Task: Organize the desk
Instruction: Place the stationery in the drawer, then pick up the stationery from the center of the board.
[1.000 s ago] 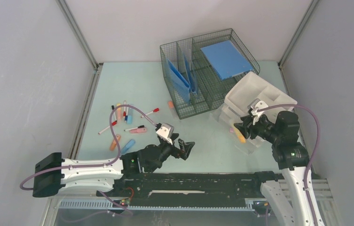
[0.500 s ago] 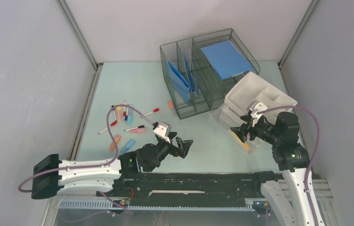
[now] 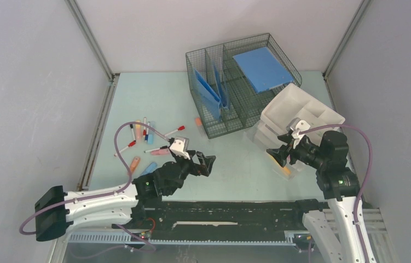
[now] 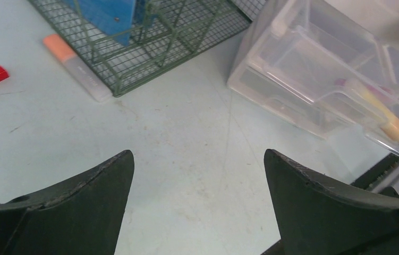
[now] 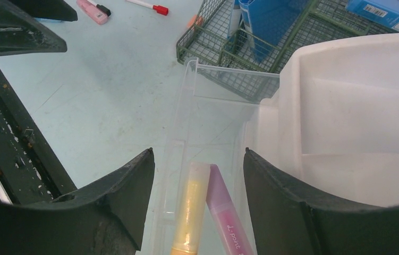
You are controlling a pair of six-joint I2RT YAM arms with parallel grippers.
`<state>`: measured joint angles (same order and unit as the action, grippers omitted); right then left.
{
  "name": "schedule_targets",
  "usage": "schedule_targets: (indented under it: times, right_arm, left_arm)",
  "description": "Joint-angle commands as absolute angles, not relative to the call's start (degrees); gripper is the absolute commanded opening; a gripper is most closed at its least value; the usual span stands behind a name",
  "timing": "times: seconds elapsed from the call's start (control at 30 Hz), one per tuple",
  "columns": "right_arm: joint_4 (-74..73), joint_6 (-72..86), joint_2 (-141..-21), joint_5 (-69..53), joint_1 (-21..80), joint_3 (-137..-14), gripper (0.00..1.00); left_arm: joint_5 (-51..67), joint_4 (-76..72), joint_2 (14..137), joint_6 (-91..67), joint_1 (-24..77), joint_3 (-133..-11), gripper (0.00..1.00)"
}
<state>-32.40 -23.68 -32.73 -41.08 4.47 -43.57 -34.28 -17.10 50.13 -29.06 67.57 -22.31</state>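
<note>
The pale mint-green desk (image 3: pixel 137 98) carries scattered pens and highlighters (image 3: pixel 145 131) at its left. My left gripper (image 3: pixel 206 163) (image 4: pixel 198 154) hovers open over bare desk near the middle, with nothing between its fingers. Over the pulled-out clear drawer (image 5: pixel 186 127) at the right, my right gripper (image 3: pixel 275 155) (image 5: pixel 198 151) is open. An orange highlighter (image 5: pixel 189 212) and a pink highlighter (image 5: pixel 228 218) lie side by side in that drawer below the jaws, which do not grip them.
A green wire basket (image 3: pixel 230 123) stands at the back with blue folders (image 3: pixel 208 90) and a blue notebook (image 3: pixel 260 68). The white and clear drawer unit (image 3: pixel 301 109) sits at the right. An orange highlighter (image 4: pixel 75 66) lies by the basket's front corner.
My right gripper's jaws have widened and the orange highlighter now lies loose in the drawer. The left arm has swung left and back, towards the scattered pens.
</note>
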Motion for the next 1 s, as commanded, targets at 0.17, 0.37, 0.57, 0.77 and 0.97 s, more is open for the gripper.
schedule_targets:
  times: [0.17, 0.37, 0.57, 0.77, 0.97]
  right_arm:
    - [-32.0, -23.4, -32.3, -41.8, 4.2, -44.9, 0.7]
    - [-32.1, -23.5, -32.1, -41.7, 4.2, -44.9, 0.7]
    - [-32.1, -23.6, -31.8, -41.5, 4.3, -44.9, 0.7]
    - [-32.1, -23.7, -31.5, -41.4, 4.4, -44.9, 0.7]
    - [-32.1, -23.8, -31.2, -41.3, 4.5, -44.9, 0.7]
  left_arm:
    - [-24.2, -16.6, 50.7, -38.7, 54.5, -20.9, 1.0]
    - [-14.6, -13.5, 61.0, -48.6, 40.8, -25.4, 0.95]
    - [-21.2, 8.6, 77.8, -51.9, 39.4, -45.6, 0.62]
    - [-18.2, 18.1, 94.1, -50.9, 36.3, -60.4, 0.4]
    - [-14.3, 17.7, 101.9, -50.8, 33.6, -65.0, 0.36]
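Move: The orange highlighter lies about 22 cm ahead of the left hand, 4 cm to its left and roughly 16 cm below. The wire rack's near corner is beside it, some 16 cm ahead of the hand and 1 cm to its right; the red-capped marker lies 20 cm ahead and 19 cm left. From the right hand, above the open drawer, the orange highlighter is about 18 cm ahead, 33 cm left and 24 cm lower. Swing the left gripper forward about 17 cm and down some 11 cm towards the near end of the orange highlighter beside the wire rack, bearing left at first, then easing partly back right. Tip the fingers down about 40 degrees while turning them counter-clockwise, and narrow them from wide open to roughly a third, stopping short of touching the highlighter. ##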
